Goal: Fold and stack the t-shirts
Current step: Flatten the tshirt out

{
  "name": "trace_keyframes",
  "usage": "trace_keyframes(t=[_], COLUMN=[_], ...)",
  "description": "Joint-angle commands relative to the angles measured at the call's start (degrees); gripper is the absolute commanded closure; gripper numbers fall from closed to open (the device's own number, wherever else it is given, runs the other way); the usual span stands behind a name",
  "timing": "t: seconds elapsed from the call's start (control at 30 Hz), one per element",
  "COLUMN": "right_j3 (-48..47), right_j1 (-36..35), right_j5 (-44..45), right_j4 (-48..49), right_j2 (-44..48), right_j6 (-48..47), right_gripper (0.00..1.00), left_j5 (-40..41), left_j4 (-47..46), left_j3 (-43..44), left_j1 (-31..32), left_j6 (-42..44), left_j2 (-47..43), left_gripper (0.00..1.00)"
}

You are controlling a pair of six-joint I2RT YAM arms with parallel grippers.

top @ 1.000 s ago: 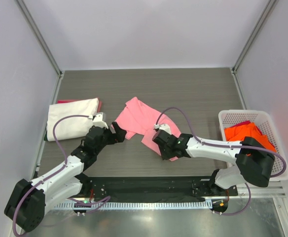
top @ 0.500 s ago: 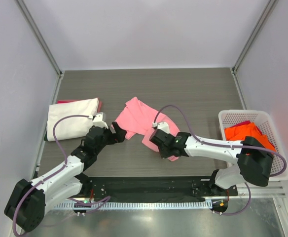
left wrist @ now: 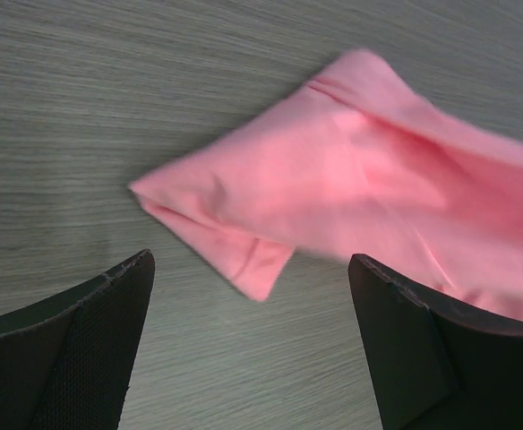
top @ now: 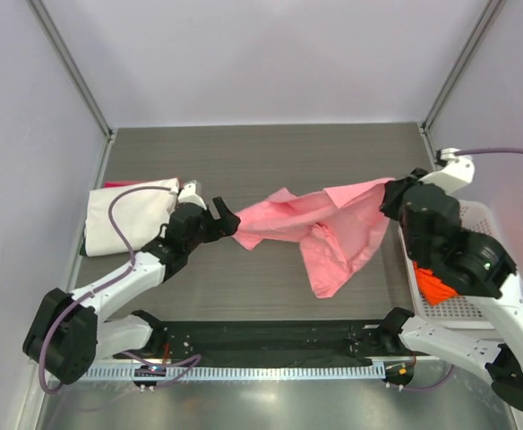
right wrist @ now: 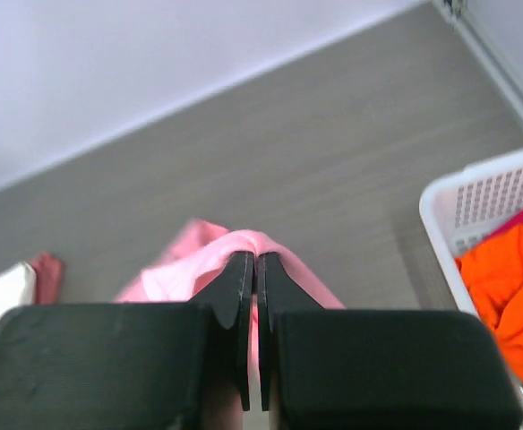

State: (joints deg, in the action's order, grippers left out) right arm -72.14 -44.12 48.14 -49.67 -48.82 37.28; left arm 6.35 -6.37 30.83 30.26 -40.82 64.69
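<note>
The light pink t-shirt (top: 320, 224) hangs stretched above the table, one flap drooping toward the front. My right gripper (top: 392, 195) is shut on its right end, and pink cloth (right wrist: 176, 273) bulges around the closed fingertips of that gripper (right wrist: 257, 259). My left gripper (top: 227, 219) stands open just left of the shirt's left end. In the left wrist view a pink corner (left wrist: 244, 255) lies on the table ahead of the wide-apart jaws of the left gripper (left wrist: 251, 267), touching neither finger. A folded cream-white t-shirt (top: 127, 219) lies at the left on a red one (top: 114, 184).
A white mesh basket (top: 481, 213) stands at the right edge, mostly behind my right arm. It holds an orange t-shirt (top: 436, 285) (right wrist: 512, 269). Grey walls and metal posts enclose the table on three sides.
My right gripper closed on the pink t-shirt, then rose and swung far to the right, pulling the shirt out long. My left gripper shifted slightly up and right, staying open.
</note>
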Motion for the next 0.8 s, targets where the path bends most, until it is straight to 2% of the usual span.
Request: trace_keyframes(t=[0.0, 0.17, 0.33, 0.43, 0.57, 0.63, 0.73, 0.77], right_j3=[-8.60, -8.82, -2.49, 0.15, 3.92, 5.33, 9.64, 11.74], right_j1=[0.35, 0.35, 0.35, 0.35, 0.35, 0.35, 0.35, 0.35], right_j5=[5.56, 2.49, -7.59, -12.35, -12.46, -11.41, -11.58, -11.49], right_j4=[-4.01, -5.96, -5.96, -6.93, -9.21, -11.58, -12.91, -13.43], right_j2=[-3.38, -4.71, -1.64, 0.65, 5.21, 7.93, 11.62, 12.51], right_j6=[-5.80, -7.22, -7.66, -7.57, -4.68, -2.75, 0.60, 2.00], right_gripper=[0.99, 0.99, 0.99, 0.99, 0.99, 0.99, 0.99, 0.99], left_j5=[-0.81, -2.91, -5.03, -8.37, -11.71, -11.19, -5.24, -4.69], left_j4=[1.10, 2.41, 2.59, 2.68, -0.11, -0.40, 6.17, 10.20], left_j3=[3.27, 8.18, 11.79, 16.18, 20.40, 23.81, 32.41, 34.19], left_j1=[0.32, 0.76, 1.73, 5.67, 10.42, 12.79, 14.21, 14.21], left_j6=[-1.90, -1.98, -1.55, 4.31, 10.22, 12.76, 11.47, 8.94], left_j2=[1.93, 8.87, 13.09, 16.16, 20.74, 23.90, 30.48, 32.24], left_gripper=[0.11, 0.10, 0.11, 0.08, 0.06, 0.06, 0.09, 0.13])
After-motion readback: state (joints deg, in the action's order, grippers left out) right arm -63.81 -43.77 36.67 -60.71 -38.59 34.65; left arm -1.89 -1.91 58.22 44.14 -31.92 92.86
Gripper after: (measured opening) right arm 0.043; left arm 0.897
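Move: The left hand, open and roughly 9 cm above the table, has the middle of the pink t-shirt some 20 cm to its right and about level ahead; the folded white shirt lies about 24 cm to its left and 5 cm farther out. The right hand pinches the t-shirt's raised end; the shirt's middle is about 14 cm to its left, 4 cm ahead and 28 cm below, the basket's middle some 24 cm to its right and 5 cm back. Up about 5 cm first, then down some 11 cm and back about 5, the right hand lowers the still-pinched end of the t-shirt beside the basket, its fingers tipping down about 10 degrees. The open left hand eases slightly forward and down, then sweeps some 15 cm right over the shirt's left part, turning about 25 degrees clockwise. ##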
